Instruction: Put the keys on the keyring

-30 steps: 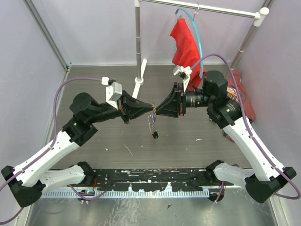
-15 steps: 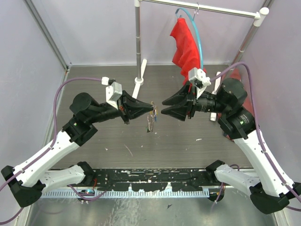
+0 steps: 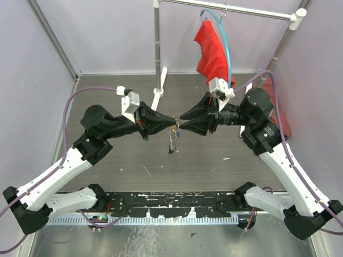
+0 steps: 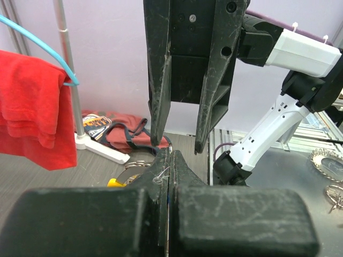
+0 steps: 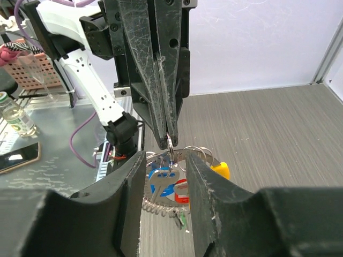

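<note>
My left gripper (image 3: 174, 122) is shut, pinching a thin metal ring at the top of the keyring (image 5: 199, 155) between its tips. The grey loop hangs below it above the floor. The keys (image 3: 171, 140) dangle from the loop in a bunch: blue head (image 5: 159, 181), red head (image 5: 183, 191), yellow head (image 5: 221, 170) and a small green tag (image 5: 183, 219). My right gripper (image 3: 180, 121) faces the left one tip to tip. It is open, with its fingers (image 5: 134, 187) on either side of the hanging bunch and clear of it. The left wrist view shows only the yellow head (image 4: 113, 182) beside my shut fingers (image 4: 161, 176).
A red cloth (image 3: 211, 48) hangs on a light-blue hanger hoop (image 3: 228, 48) from the rail at the back. The rack's pole (image 3: 156, 48) and its white foot (image 3: 158, 96) stand behind the grippers. A heap of clothing (image 3: 278, 110) lies at the right wall.
My right gripper opened, pulled back to the right, rolled, and has now come in again around the hanging keys. The left gripper stayed shut and in place; the bunch swung slightly.
</note>
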`<state>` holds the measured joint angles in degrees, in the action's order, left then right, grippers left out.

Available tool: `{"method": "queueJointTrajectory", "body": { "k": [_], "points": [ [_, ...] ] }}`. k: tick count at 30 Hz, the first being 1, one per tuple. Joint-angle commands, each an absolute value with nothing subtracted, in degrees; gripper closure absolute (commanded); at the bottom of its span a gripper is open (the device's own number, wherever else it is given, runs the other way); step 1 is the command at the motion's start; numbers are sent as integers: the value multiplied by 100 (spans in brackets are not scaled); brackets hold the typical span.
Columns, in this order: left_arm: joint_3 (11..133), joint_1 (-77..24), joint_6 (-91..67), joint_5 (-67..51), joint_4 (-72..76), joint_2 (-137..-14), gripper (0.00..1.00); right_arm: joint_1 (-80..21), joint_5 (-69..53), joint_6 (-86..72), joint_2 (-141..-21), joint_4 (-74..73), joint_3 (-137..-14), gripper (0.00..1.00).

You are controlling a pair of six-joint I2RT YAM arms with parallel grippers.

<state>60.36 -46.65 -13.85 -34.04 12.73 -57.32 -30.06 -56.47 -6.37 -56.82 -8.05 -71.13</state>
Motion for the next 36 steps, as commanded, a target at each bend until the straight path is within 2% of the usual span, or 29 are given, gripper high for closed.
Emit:
{"method": "queueJointTrajectory", "body": {
  "k": [1,6,17,23,25,30,32,36],
  "points": [
    [6328,-4657,-1485,-3505,1705,-5743,100,-3088,-5846,-736,-5750,-400,-7088,60],
    [6345,-4654,-1494,-3563,1729,-5789,100,-3183,-5842,-751,-5842,-306,-7018,64],
    [6311,-4650,-1503,-3527,1767,-5759,100,-3251,-5717,-608,-5860,-448,-7039,98],
    [6320,-4652,-1500,-3515,1730,-5735,100,-3252,-5680,-369,-5893,-800,-7220,99],
    [6371,-4654,-1452,-3576,1617,-5728,93,-3250,-5671,-207,-5910,-1016,-7329,99],
    [6794,-4657,-1325,-4153,988,-5846,65,-3244,-5581,365,-5988,-1826,-7661,99],
    [7042,-4651,-1244,-4365,582,-5915,58,-3254,-5502,626,-6018,-2153,-7746,99],
    [7569,-4656,-863,-4408,-616,-6051,52,-3252,-5356,1050,-6150,-2910,-7966,99]
  ]
}}
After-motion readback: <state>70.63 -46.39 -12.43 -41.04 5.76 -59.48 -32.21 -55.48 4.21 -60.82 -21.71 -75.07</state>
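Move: The keyring's top loop hangs in the shut left fingers, about 1 cm below that hand and 2 cm to its right. From the open right hand the loop is level fore and aft, about 2 cm to the left and 2 cm below. The keys hang roughly 3 cm beneath the loop and 1 cm back, the coil some 6 cm straight beneath it, and the yellow tag about 3 cm ahead of the loop and 4 cm lower. The keyring is passed across: the right hand eases a good centimetre left and slightly farther down until its fingers straddle the loop, then pinches it shut while the left still holds on. Only then do the left fingers open wide and back away, up about 4 cm and 2 cm back, while the right keeps its grip and sinks another 1.5 cm, fingertips tipping slightly down. ##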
